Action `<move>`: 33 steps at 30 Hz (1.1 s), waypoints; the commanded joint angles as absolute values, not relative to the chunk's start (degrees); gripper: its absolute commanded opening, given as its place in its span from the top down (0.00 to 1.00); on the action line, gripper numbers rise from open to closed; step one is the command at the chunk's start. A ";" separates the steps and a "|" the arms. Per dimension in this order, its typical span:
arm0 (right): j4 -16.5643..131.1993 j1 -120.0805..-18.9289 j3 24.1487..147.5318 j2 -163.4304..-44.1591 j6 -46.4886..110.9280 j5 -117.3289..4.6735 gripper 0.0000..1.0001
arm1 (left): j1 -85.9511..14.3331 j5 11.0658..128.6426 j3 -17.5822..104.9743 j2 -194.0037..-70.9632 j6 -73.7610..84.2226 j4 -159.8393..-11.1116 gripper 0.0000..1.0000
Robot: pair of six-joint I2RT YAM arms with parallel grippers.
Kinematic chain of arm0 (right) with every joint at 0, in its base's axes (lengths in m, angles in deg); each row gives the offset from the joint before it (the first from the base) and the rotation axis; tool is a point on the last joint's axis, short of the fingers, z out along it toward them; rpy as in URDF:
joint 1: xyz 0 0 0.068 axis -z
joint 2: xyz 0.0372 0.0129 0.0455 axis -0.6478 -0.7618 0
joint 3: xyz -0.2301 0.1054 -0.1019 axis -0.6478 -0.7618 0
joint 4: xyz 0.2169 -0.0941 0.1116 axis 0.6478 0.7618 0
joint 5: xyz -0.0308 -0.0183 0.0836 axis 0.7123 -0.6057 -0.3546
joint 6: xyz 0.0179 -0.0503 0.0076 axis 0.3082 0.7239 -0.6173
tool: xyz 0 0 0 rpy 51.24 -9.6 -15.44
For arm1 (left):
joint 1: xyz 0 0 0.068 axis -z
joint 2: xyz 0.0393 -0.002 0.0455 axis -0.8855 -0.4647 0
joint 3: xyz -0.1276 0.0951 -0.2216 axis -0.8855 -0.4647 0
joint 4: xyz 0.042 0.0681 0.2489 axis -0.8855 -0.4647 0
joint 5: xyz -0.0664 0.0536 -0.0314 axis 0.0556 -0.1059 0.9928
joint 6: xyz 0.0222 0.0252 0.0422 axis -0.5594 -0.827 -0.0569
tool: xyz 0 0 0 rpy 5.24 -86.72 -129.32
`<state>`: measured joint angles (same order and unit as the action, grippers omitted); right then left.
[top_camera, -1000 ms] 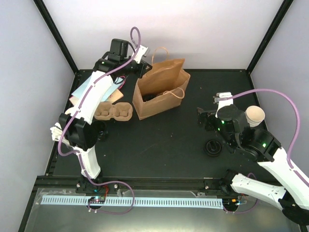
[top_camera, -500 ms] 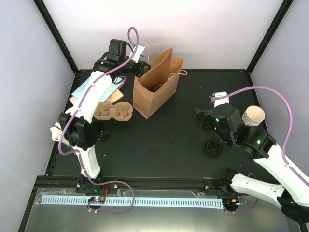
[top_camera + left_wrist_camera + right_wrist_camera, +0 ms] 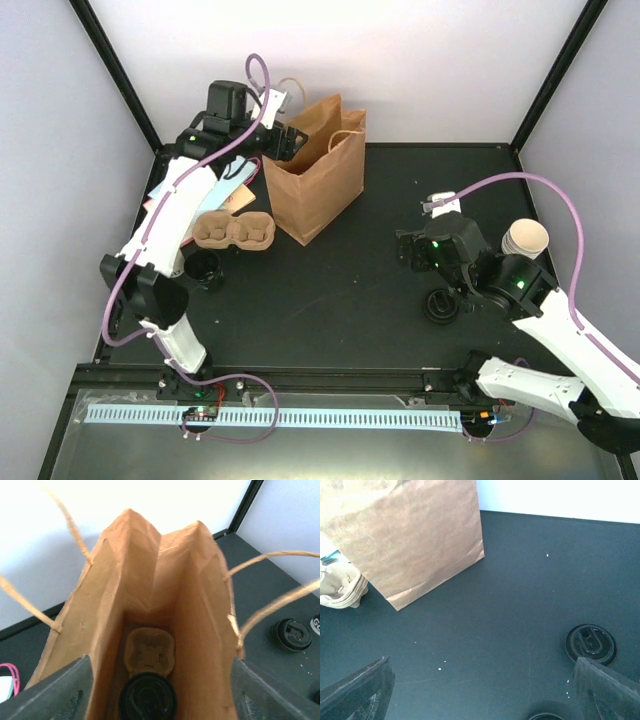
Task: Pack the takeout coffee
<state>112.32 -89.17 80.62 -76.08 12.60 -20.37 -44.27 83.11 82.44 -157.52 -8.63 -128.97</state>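
The brown paper bag (image 3: 318, 180) stands upright at the back of the table. My left gripper (image 3: 288, 140) is over its mouth, and the jaws are wide apart on either side of the bag's top (image 3: 160, 666). Inside the bag (image 3: 192, 595) a black-lidded coffee cup (image 3: 147, 698) sits in a cardboard carrier with one empty slot (image 3: 149, 650). An open black cup (image 3: 203, 268) stands by the left arm. My right gripper (image 3: 420, 250) is open and empty above the bare table (image 3: 482, 695). A loose black lid (image 3: 440, 305) lies just to its right (image 3: 590, 642).
A second cardboard carrier (image 3: 235, 230) lies left of the bag, also seen in the right wrist view (image 3: 340, 587). A flat pale-blue bag (image 3: 238, 185) lies under the left arm. A pale paper cup (image 3: 527, 240) stands at the right, behind the right arm.
The brown bag has gone from lying tilted to standing upright and shifted left. My left gripper rose and moved left with it. My right gripper drifted slightly left.
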 commanded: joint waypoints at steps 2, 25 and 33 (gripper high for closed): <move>112.88 -89.33 81.07 -76.88 11.28 -22.30 0.00 | -44.80 80.24 80.96 -151.04 -7.34 -128.71 0.15; 115.21 -89.24 77.81 -81.94 2.39 -31.17 0.00 | -46.18 67.02 58.56 -125.89 7.51 -143.98 0.01; 113.41 -89.18 74.39 -81.59 0.74 -28.36 0.00 | -46.22 68.73 43.36 -121.40 9.25 -145.63 0.01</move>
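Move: The drink carrier, now nearest on the left hand's way, lies some 15 cm to its left, 11 cm nearer the base and 18 cm below. The brown bag stands upright beside that hand, its middle about 6 cm to the right, level fore-and-aft and 8 cm lower. The black round container is about 21 cm left, 22 cm back and 17 cm down. From the right hand the carrier lies about 40 cm left, 12 cm ahead and 14 cm lower. Away from the bag's left rim and towards the carrier goes the left hand, some 16 cm back and 11 cm left, first rising about 7 cm, then dropping quickly below its starting height. It swings counter-clockwise, tips down late, and its already parted fingers open fully. The empty right hand, wide open, sinks about 7 cm, drifts slightly left and tips some 15 degrees downward. ##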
